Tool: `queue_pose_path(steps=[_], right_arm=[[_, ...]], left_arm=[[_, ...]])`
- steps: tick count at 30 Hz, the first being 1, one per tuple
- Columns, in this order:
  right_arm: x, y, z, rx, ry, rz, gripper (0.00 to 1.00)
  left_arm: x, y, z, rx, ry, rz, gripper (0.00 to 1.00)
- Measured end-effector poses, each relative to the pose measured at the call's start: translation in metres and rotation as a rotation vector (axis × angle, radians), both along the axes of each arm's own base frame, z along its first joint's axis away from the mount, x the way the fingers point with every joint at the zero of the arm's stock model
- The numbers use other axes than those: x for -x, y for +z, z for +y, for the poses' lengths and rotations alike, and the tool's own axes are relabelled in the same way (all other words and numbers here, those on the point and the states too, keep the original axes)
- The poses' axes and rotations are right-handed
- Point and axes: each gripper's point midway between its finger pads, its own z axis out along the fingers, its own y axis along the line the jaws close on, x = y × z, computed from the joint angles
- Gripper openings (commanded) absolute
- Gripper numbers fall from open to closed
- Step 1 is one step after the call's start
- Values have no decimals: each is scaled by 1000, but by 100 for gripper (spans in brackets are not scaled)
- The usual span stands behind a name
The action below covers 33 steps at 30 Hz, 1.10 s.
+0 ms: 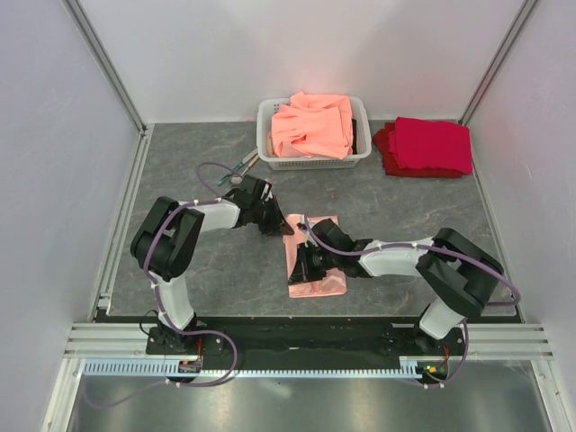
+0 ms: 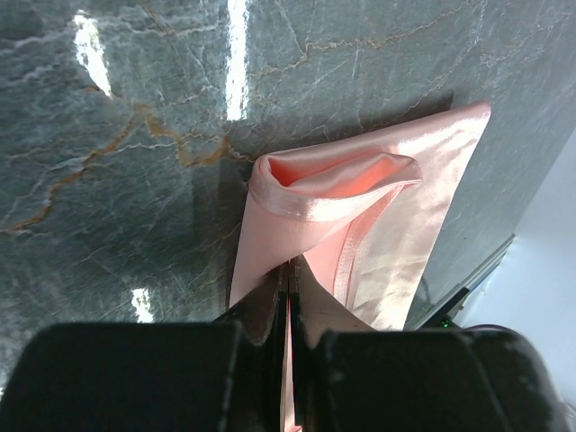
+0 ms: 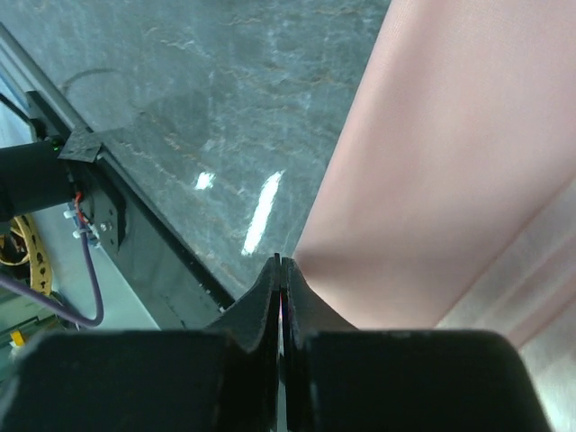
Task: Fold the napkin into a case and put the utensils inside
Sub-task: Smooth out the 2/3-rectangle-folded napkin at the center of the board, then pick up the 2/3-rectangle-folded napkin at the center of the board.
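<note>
The pale-pink napkin (image 1: 317, 270) lies partly folded on the dark stone table, between my two arms. My left gripper (image 1: 274, 225) is at its far left corner, shut on the napkin. In the left wrist view a strip of cloth runs between the closed jaws (image 2: 290, 270), and a lifted fold of the napkin (image 2: 360, 216) curls open beyond them. My right gripper (image 1: 304, 265) is at the napkin's left edge, also shut on it. In the right wrist view its jaws (image 3: 282, 263) pinch the edge of the napkin (image 3: 450, 162). The utensils (image 1: 243, 166) lie by the basket's left end.
A white basket (image 1: 267, 135) heaped with orange-salmon cloths stands at the back centre. Folded deep red cloths (image 1: 427, 146) lie to its right. White walls enclose the table on three sides, and a black rail (image 3: 135, 261) runs along the near edge.
</note>
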Motion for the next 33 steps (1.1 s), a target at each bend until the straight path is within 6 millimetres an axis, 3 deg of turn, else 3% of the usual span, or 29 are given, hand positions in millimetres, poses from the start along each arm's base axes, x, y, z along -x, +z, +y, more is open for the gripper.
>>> queue_pose_path(steps=[5, 9, 11, 16, 20, 23, 26, 29, 33], right_arm=[[8, 13, -5, -31, -7, -23, 3], [20, 1, -18, 14, -19, 4, 8], [19, 7, -25, 31, -38, -10, 14], [-5, 47, -47, -4, -121, -103, 27], [-46, 62, -93, 8, -280, -159, 38], [-57, 51, -129, 61, -366, -149, 46], [-48, 27, -151, 118, -390, -91, 50], [-34, 8, -166, 163, -396, -28, 53], [-22, -3, -170, 170, -377, 4, 53]], left_arm=[[2, 5, 3, -11, -6, -8, 9], [0, 25, 2, 5, -12, -59, 29], [0, 41, 2, 14, -16, -104, 32], [16, 87, -1, 28, -51, -220, 36], [45, 101, -16, 23, -119, -278, 39], [74, 95, -26, -5, -177, -284, 41], [106, 86, -36, -43, -241, -302, 50], [134, 82, -44, -75, -300, -340, 54], [157, 81, -53, -98, -354, -388, 59]])
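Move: The folded napkin's near edge is the goal: its near-left corner lies about 18 cm straight back from the left hand, whose shut fingers are at the far-left fold, the fold's end some 3 cm ahead. The near-right corner is roughly 15 cm right of the right hand and 4 cm back, a little below. The napkin's middle lies some 6 cm forward and 6 cm right of the right hand. The napkin's far-left fold is released as the left hand rises, then swings back about 15 cm and somewhat right, opening half-way and hovering over the napkin's near part. The right hand, low at the left edge, first goes 2 cm back, then hops up over the napkin, some 17 cm right, turning clockwise about 20 degrees and opening, and sinks astride the right edge near the near corner. ##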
